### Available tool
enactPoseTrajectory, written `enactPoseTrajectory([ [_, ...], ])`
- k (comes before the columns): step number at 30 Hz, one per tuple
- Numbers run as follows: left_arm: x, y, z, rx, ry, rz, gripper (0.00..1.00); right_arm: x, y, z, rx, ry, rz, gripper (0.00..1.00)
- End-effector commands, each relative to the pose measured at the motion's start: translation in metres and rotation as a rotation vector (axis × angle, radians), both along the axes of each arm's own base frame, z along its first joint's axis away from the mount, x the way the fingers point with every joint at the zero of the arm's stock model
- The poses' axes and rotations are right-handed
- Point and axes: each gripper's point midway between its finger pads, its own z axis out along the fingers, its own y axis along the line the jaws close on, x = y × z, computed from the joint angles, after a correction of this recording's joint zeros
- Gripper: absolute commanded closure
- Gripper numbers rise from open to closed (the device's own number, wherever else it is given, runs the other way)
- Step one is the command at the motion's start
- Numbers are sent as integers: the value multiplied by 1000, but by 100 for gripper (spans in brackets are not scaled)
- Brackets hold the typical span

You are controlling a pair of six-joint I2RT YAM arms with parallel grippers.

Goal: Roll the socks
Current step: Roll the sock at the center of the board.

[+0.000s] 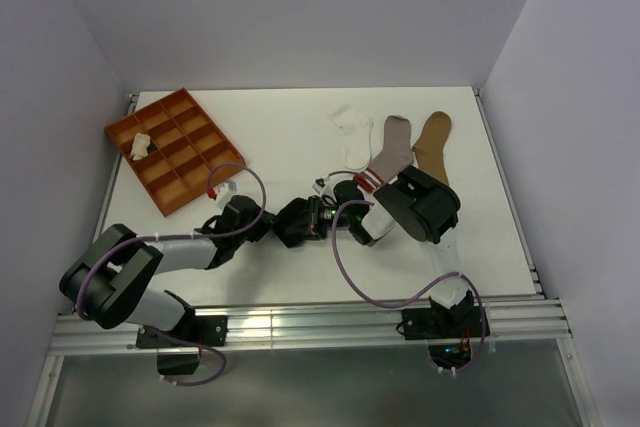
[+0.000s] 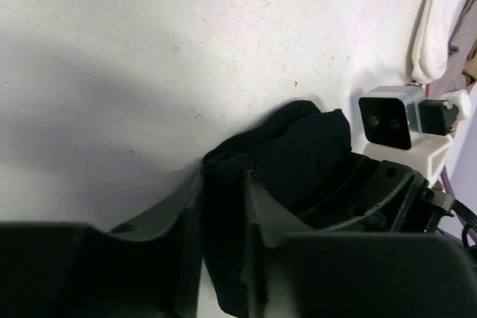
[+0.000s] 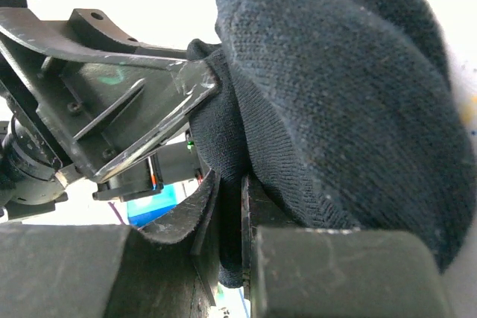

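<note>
A bunched black sock (image 1: 298,223) lies at the table's middle, between both grippers. My left gripper (image 1: 285,224) comes in from the left, and in its wrist view the fingers (image 2: 223,191) are closed on a fold of the black sock (image 2: 298,147). My right gripper (image 1: 335,217) meets it from the right. Its jaws (image 3: 232,221) pinch an edge of the same sock (image 3: 335,87), which bulges above them. A white sock (image 1: 354,137), a grey sock with a red-striped cuff (image 1: 392,155) and a tan sock (image 1: 433,142) lie flat behind.
An orange compartment tray (image 1: 190,162) sits at the back left with a small pale rolled sock (image 1: 140,144) in one cell. The right wrist's camera block (image 2: 391,115) is close to the left fingers. Walls enclose the table on three sides.
</note>
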Motion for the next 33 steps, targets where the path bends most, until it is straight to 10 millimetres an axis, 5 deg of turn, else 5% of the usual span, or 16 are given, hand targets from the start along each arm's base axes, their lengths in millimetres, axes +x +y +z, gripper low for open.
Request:
enactPoseTrajectory([
  [1, -9, 16, -25, 95, 86, 27, 76, 3, -2, -6, -5, -3, -12, 100],
  [5, -10, 17, -27, 114, 107, 24, 99, 5, -4, -2, -35, -49, -3, 96],
  [11, -10, 18, -25, 175, 177, 25, 100, 11, -17, 6, -189, -234, 8, 66],
  [12, -10, 20, -25, 192, 191, 26, 100, 14, -14, 23, -198, -306, 6, 64],
  [16, -13, 24, -29, 296, 291, 5, 100, 36, -31, 36, -436, -558, -117, 57],
  [20, -17, 27, -35, 387, 383, -23, 100, 34, -38, 55, -610, -811, -149, 52],
  [23, -16, 25, -34, 411, 417, -40, 100, 27, -25, 70, -686, -954, -142, 49],
  [33, -16, 19, -30, 389, 418, -59, 100, 16, -3, 45, -850, -1046, -83, 47],
])
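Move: My left fingers are around the left edge of the black sock, whose middle lies about 5 cm to their right and 1 cm back, about a centimetre lower. From my right hand, which still grips the sock's right part, that middle is some 5 cm to the left and 2 cm ahead. The white sock lies about 25 cm ahead of my right hand and 10 cm to its right; the gray sock, 22 cm ahead and 20 cm right. I shut my left fingers to pinch the black sock's left edge, then shift that hand about 2 cm forward and a little right, close to the board, tipping it down. My right hand lets go of the sock, rises about 6 cm, then sinks some 2.5 cm to hover half open over nearly the same spot, its wrist turned about 70 degrees so the fingers swing from leftward to forward-left and steeper down. ##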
